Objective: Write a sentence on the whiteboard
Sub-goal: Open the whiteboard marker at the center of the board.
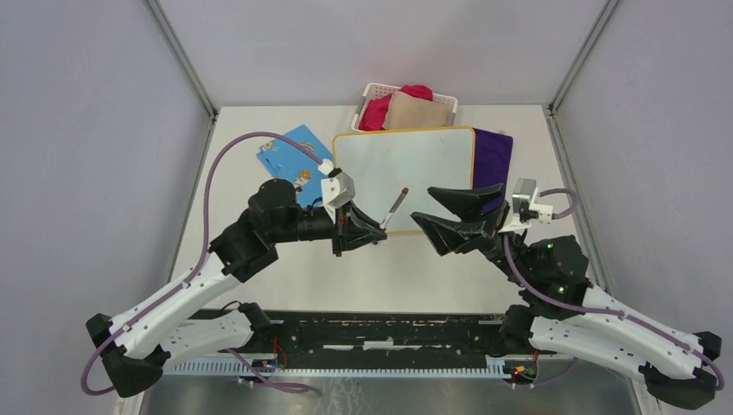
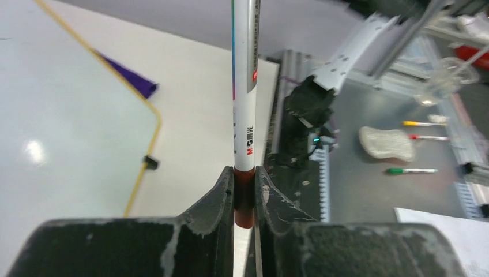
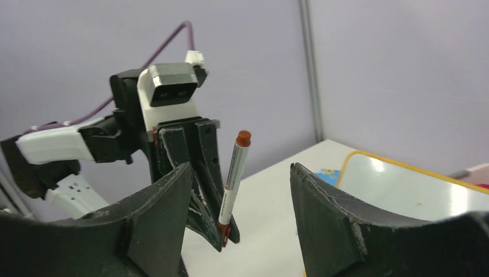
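The whiteboard (image 1: 404, 169) with its yellow-orange frame lies flat at the table's middle back, and it also shows as a whiteboard (image 2: 57, 104) and a whiteboard (image 3: 415, 190) in the wrist views. No sentence shows on its white face. My left gripper (image 1: 378, 232) is shut on the dark-red end of a white marker (image 1: 395, 208), just off the board's near edge. The marker (image 2: 245, 86) sticks up from the left gripper (image 2: 244, 173), crosswise to its fingers. My right gripper (image 1: 422, 205) stands open to the right of the marker, facing it. In the right wrist view the marker (image 3: 233, 179) shows beyond the open right gripper (image 3: 240, 170), untouched by it.
A white basket (image 1: 370, 89) with red and tan cloths stands behind the board. A blue card (image 1: 290, 160) lies at the board's left and a purple cloth (image 1: 493, 156) at its right. Spare markers (image 2: 412, 171) lie on the grey bench beyond the table edge.
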You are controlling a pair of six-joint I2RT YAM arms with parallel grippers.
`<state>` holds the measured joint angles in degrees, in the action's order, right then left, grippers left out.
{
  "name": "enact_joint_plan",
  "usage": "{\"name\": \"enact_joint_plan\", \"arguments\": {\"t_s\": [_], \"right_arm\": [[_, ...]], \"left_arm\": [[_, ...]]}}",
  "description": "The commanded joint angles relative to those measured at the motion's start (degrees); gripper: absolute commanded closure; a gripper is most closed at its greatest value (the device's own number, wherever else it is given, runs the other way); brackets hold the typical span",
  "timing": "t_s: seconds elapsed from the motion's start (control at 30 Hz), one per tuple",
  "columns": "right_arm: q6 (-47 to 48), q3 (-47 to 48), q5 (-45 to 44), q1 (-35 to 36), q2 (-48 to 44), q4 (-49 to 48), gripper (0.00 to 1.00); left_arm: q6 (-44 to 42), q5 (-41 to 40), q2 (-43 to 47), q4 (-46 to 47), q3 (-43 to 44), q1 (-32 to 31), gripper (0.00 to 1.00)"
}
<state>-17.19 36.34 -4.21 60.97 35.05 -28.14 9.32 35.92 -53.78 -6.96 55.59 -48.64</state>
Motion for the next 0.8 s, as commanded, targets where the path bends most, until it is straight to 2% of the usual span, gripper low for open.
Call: {"name": "enact_joint_plan", "arguments": {"t_s": [0.0,0.07,0.13,0.33,0.57,0.77], "right_arm": [[12.3,12.01,-5.0,-0.15,-0.82,28.75,0.32],[14.2,16.24,-4.9,-0.12,0.74,37.21,0.32],[15.39,19.07,-4.94,-0.18,2.26,41.67,0.32],[16.53,20.98,-3.35,-0.15,5.66,46.92,0.32],[11.16,20.39,-6.5,-0.1,6.47,44.88,0.35],[6.57,23.93,3.21,-0.19,11.79,44.7,0.35]], "left_arm": [[-15.55,-14.35,4.36,-11.02,2.38,-0.69,0.98],[-20.45,-17.78,5.46,-13.74,1.38,-1.15,0.98],[-26.34,-20.69,6.06,-16.53,0.63,-2.11,0.98],[-47.41,-29.62,6.76,-24.9,1.07,-6.89,0.98],[-69.84,-38.68,5.92,-28.71,0.44,-9.78,0.98],[-84.78,-46.63,5.97,-28.03,-1.31,-13.75,0.98]]}}
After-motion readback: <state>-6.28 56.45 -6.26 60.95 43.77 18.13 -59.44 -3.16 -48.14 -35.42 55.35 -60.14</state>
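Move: The marker is already pinched by its lower brown end in the left hand, its middle about 4 cm above that hand point, 2 cm right and 1 cm ahead, the free end up. From the open right hand the marker's middle lies some 7 cm left, 1 cm ahead and 4 cm lower. The whiteboard's middle is roughly 30 cm ahead and 7 cm right of the left hand, the black clip about 16 cm ahead and 2 cm left, both some 22 cm below. Keeping its pinch on the brown end, the left hand carries the marker left about 8 cm, down and forward, while the wrist rolls over some 70 degrees to swing the free end from upright round to the right, towards the right hand's side. The right hand, fingers staying open and empty, first rises slightly and drifts right, then sinks to finish well below its start, its fingers tipping from slanting upward to roughly level and pointing left, without taking the marker. ##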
